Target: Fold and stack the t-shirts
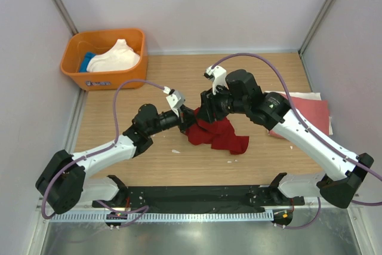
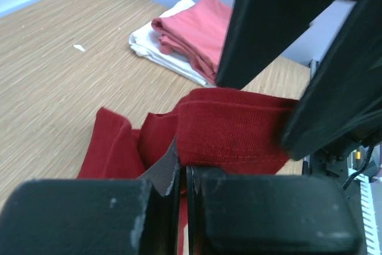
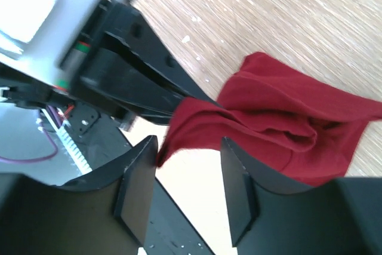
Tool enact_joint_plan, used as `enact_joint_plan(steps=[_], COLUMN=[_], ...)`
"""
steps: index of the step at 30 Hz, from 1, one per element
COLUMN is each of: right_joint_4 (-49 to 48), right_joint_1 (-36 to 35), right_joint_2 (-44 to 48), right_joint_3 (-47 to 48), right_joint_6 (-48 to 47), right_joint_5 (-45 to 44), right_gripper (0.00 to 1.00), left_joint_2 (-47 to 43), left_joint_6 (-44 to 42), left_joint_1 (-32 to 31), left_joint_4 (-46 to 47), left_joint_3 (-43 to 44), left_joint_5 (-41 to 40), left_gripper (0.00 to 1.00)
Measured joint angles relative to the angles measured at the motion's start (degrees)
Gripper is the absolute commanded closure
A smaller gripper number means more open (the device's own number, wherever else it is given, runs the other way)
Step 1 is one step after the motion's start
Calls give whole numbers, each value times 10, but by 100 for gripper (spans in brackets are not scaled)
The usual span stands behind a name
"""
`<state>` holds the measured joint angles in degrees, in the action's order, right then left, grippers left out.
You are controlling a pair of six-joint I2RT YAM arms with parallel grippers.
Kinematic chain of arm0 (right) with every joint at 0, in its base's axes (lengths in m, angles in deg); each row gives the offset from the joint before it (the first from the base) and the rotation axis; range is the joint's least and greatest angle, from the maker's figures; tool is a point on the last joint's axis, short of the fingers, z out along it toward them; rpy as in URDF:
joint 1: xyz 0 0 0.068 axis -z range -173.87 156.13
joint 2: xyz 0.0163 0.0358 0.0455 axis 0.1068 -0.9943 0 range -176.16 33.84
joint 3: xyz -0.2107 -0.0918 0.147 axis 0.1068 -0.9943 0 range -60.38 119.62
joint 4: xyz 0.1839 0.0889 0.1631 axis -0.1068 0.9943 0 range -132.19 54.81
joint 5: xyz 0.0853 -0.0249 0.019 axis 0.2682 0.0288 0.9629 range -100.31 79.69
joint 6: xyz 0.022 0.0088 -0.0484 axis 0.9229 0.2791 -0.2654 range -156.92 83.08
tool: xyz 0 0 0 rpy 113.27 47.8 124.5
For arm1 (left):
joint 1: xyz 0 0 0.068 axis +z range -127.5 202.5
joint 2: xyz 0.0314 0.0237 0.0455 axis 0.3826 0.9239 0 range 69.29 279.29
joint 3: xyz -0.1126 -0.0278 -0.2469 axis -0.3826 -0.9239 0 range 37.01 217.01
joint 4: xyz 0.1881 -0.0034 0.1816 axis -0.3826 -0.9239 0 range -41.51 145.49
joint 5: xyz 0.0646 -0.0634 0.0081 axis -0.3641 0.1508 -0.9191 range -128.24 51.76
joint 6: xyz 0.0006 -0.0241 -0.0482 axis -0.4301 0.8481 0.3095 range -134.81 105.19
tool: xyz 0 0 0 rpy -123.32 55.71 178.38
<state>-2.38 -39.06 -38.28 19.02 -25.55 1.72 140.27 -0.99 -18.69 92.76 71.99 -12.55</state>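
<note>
The dark red t-shirt (image 1: 216, 134) lies bunched on the wooden table, with one edge lifted. My left gripper (image 1: 187, 117) is shut on that lifted hem (image 2: 233, 129); in the left wrist view the jaws (image 2: 184, 171) meet with cloth pinched between them. My right gripper (image 1: 206, 107) hangs just above the same edge. In the right wrist view it (image 3: 188, 183) stands open, and the red cloth (image 3: 280, 111) passes beyond its fingertips, touching only the left one. At the right, a folded salmon-pink t-shirt (image 1: 307, 116) rests on a white one (image 1: 310, 95).
An orange tub (image 1: 101, 79) at the back left holds a cream-white shirt (image 1: 116, 58) and a blue one (image 1: 88, 61). The folded stack (image 2: 197, 28) lies close behind the right arm. Grey walls enclose the table on three sides.
</note>
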Motion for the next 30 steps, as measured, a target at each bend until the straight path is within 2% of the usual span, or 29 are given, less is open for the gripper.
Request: enact_joint_plan(steps=[6, 10, 15, 16, 18, 19, 20, 21, 23, 26, 29, 30], right_joint_4=[-4, -16, -23, -24, -25, -24, -23, -20, 2, 52, 99, 109], right_joint_1=[0, 0, 0, 0, 0, 0, 0, 0, 1, 8, 31, 43], right_joint_2=[1, 1, -3, -6, -13, -16, -19, -23, -30, -53, -92, -104], right_joint_3=[-12, -12, -12, -12, -12, -12, -11, -9, 6, 63, 153, 178], right_joint_6=[0, 3, 10, 10, 10, 12, 12, 12, 10, 8, 8, 9], right_joint_5=[-3, 0, 17, 24, 33, 34, 33, 29, 2, -80, -182, -212], right_gripper=[52, 64, 65, 79, 99, 99, 99, 99, 99, 99, 99, 99], left_joint_2=[-13, -13, -13, -13, -13, -13, -13, -13, -14, -26, -61, -72], left_joint_6=[14, 21, 23, 23, 22, 22, 22, 18, 19, 21, 28, 32], left_joint_1=[0, 0, -1, -1, -1, -1, -1, -1, 0, -1, -2, -2], left_joint_4=[6, 6, 6, 6, 6, 5, 5, 3, -14, -45, -73, -83], left_joint_3=[-3, -3, -3, -3, -3, -3, -3, -3, -3, 0, 0, 2], left_joint_5=[9, 13, 7, 5, 0, -2, -3, -6, -21, -55, -104, -120], left_gripper=[100, 100, 100, 100, 99, 95, 73, 58, 38, 21, 13, 12])
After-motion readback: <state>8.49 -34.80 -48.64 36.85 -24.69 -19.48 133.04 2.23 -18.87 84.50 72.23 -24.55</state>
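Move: The red t-shirt's gathered edge, still pinched in the shut left fingers, sticks out about 3 cm to the left hand's right, 1 cm ahead and 2 cm above. From the half-open right fingers it is roughly 1 cm ahead, 2 cm left, 2 cm below. The loose shirt body lies level ahead with the right hand, some 8 cm right and 23 cm below; the folded stack about 10 cm ahead, 38 cm right, 27 cm below. Right fingers pinch the gathered edge, left fingers open, then the right hand swings about 8 cm forward and rightward. ##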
